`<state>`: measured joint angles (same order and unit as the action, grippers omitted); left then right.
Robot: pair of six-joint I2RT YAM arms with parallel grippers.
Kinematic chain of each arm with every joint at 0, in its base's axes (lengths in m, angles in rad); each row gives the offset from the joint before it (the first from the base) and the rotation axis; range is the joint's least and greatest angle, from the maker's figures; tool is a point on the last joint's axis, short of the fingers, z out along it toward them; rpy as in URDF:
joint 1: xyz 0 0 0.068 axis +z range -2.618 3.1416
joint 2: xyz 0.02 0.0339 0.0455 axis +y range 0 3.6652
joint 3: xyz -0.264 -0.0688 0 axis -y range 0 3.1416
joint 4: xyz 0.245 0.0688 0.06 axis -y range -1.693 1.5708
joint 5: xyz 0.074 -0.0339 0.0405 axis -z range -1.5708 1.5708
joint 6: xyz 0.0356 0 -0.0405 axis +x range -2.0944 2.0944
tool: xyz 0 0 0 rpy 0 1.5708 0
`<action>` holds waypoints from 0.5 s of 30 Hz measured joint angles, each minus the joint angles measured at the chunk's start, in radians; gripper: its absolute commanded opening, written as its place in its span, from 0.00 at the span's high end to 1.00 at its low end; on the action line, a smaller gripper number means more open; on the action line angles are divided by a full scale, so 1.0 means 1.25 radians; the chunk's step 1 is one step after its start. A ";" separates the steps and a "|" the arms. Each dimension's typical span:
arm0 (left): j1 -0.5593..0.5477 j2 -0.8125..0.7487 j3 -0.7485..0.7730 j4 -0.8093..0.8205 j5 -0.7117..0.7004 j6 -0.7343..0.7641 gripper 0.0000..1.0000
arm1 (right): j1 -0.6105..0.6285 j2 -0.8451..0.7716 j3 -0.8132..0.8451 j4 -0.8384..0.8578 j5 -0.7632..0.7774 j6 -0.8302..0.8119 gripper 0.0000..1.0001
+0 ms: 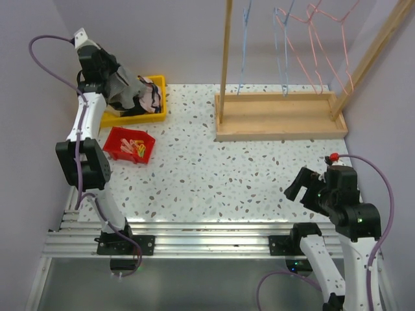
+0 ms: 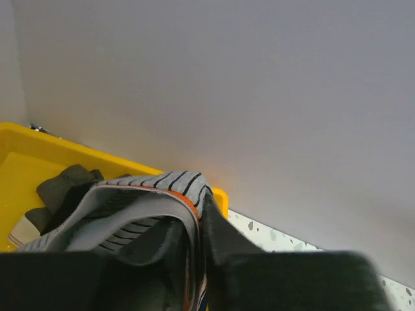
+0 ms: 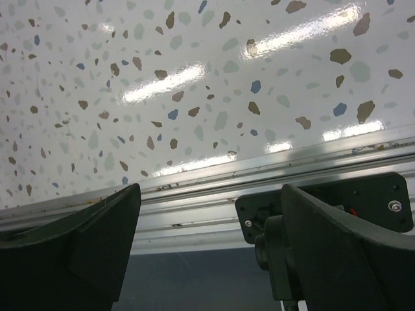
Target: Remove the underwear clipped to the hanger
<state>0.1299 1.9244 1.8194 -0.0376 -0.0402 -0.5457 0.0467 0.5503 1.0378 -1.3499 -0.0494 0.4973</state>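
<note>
My left gripper [image 1: 113, 59] is over the yellow bin [image 1: 161, 111] at the back left, shut on the grey striped brief [image 1: 117, 85]. In the left wrist view the grey brief [image 2: 149, 188], with fine black stripes and orange trim, is pinched between my dark fingers [image 2: 259, 265] above the yellow bin [image 2: 26, 152]. The pale pink brief with dark trim [image 1: 152, 94] lies in the bin beside dark cloth. The wire hangers [image 1: 311, 39] hang bare on the rack. My right gripper [image 1: 299, 188] is open and empty high over the table's near right edge; it also shows in the right wrist view [image 3: 211, 259].
A wooden rack with a tray base [image 1: 279, 120] stands at the back right, holding blue hangers [image 1: 245, 39] and pink ones. A red bin [image 1: 115, 137] with coloured clips sits in front of the yellow bin. Walls close in on the left, back and right.
</note>
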 measured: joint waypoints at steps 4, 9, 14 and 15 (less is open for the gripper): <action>0.000 0.085 0.085 0.002 0.034 0.001 0.09 | 0.001 0.021 -0.001 0.000 -0.002 0.000 0.08; 0.000 0.147 0.038 0.011 0.117 -0.032 0.00 | 0.004 0.036 -0.001 0.000 -0.004 0.000 0.07; 0.000 0.134 -0.030 0.012 0.175 -0.051 0.00 | 0.004 0.035 -0.001 0.000 -0.010 0.001 0.04; 0.000 0.117 -0.042 0.010 0.189 -0.054 0.00 | 0.004 0.035 -0.001 0.000 -0.013 0.001 0.03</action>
<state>0.1303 2.0705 1.7672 -0.0250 0.1963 -0.6132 0.0521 0.5945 1.0370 -1.3495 -0.0662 0.4988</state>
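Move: Over the yellow basket, the left hand still holds the grey striped underwear; the basket's middle is about 28 cm below, roughly 1 cm ahead and 2 cm left. The pink underwear in it lies some 8 cm right, 3 cm ahead and 26 cm down. The red box stands about 20 cm back, 3 cm right and 29 cm down. From the idle right hand, the basket is about 50 cm ahead, 65 cm left and 17 cm down. Opening wide, the left fingers let go of the striped underwear as the hand pushes about 3 cm forward over the yellow basket. Then the left hand sinks some 11 cm towards the basket, drifting about 4 cm right and easing slightly back, while it swings clockwise and tips down around 10 degrees. ##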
